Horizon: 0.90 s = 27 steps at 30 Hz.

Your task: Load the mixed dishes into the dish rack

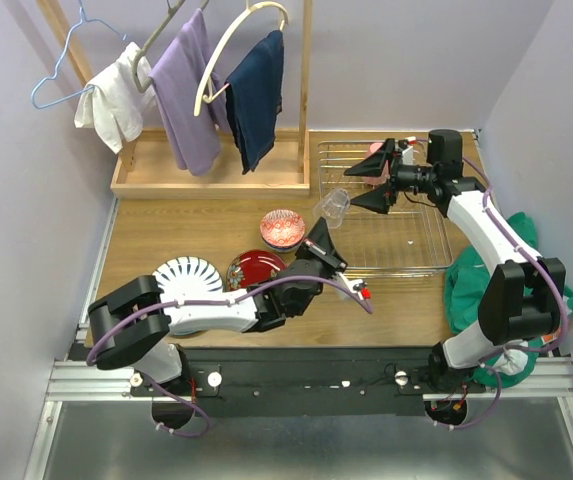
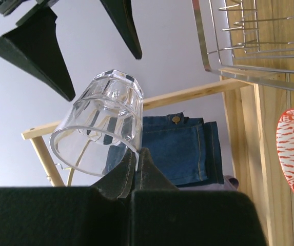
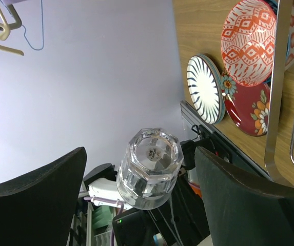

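Note:
My left gripper is shut on the rim of a clear glass, held in the air by the left edge of the silver wire dish rack. The left wrist view shows the fingertips pinching the glass. My right gripper is open above the rack, its jaws facing the glass with room on both sides. A red-pink bowl, a red floral plate and a striped white plate lie on the table. A pink cup shows partly behind the right gripper.
A wooden clothes-rack tray with hung clothes stands at the back left. A green cloth lies right of the dish rack. The left arm stretches over the plates. The right wrist view shows the rack wire close on the right.

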Each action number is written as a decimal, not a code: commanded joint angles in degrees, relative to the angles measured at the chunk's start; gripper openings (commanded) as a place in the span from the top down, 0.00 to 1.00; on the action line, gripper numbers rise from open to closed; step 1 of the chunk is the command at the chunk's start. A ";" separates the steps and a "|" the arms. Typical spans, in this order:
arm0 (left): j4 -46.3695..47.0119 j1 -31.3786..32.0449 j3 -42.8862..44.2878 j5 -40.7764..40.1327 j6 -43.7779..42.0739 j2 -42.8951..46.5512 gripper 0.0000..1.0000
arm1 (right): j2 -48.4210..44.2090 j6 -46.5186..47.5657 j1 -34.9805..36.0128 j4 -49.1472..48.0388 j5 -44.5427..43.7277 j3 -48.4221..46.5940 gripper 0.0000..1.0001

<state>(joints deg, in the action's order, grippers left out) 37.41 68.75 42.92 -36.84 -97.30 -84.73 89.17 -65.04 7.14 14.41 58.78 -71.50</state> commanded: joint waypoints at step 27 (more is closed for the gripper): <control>-3.83 -0.46 10.52 -1.92 3.60 -7.04 0.29 | 3.03 9.74 0.42 1.84 -0.24 -8.82 0.67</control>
<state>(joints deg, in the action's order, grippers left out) 35.55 68.27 53.04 -37.93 -95.98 -93.78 91.26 -60.64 7.88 15.27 60.47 -75.18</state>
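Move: The clear glass is already pinched by its rim in the left fingers, its middle about 3 cm ahead and 3 cm right of them; the open right fingers await it some 7 cm ahead and 8 cm right of the left hand. From the right hand the glass lies about 5 cm left and 3 cm back. The dish rack's middle is some 5 cm ahead, 4 cm right and 21 cm below; the bowls about 20 cm left and 3 cm ahead, 20 cm below. The left hand carries the glass level to the right, about 3.5 cm and some 2 cm forward, base first in between the right hand's open fingers, then near the end spreads its own fingers to about half open and frees the rim. Meanwhile the right hand nearly holds its place over the rack, easing about half a centimetre left and slightly down as it closes from almost wide to a little over half, where its pads stop on the sides of the glass, and it begins to rise a good centimetre with its fingers tipping up slightly. ##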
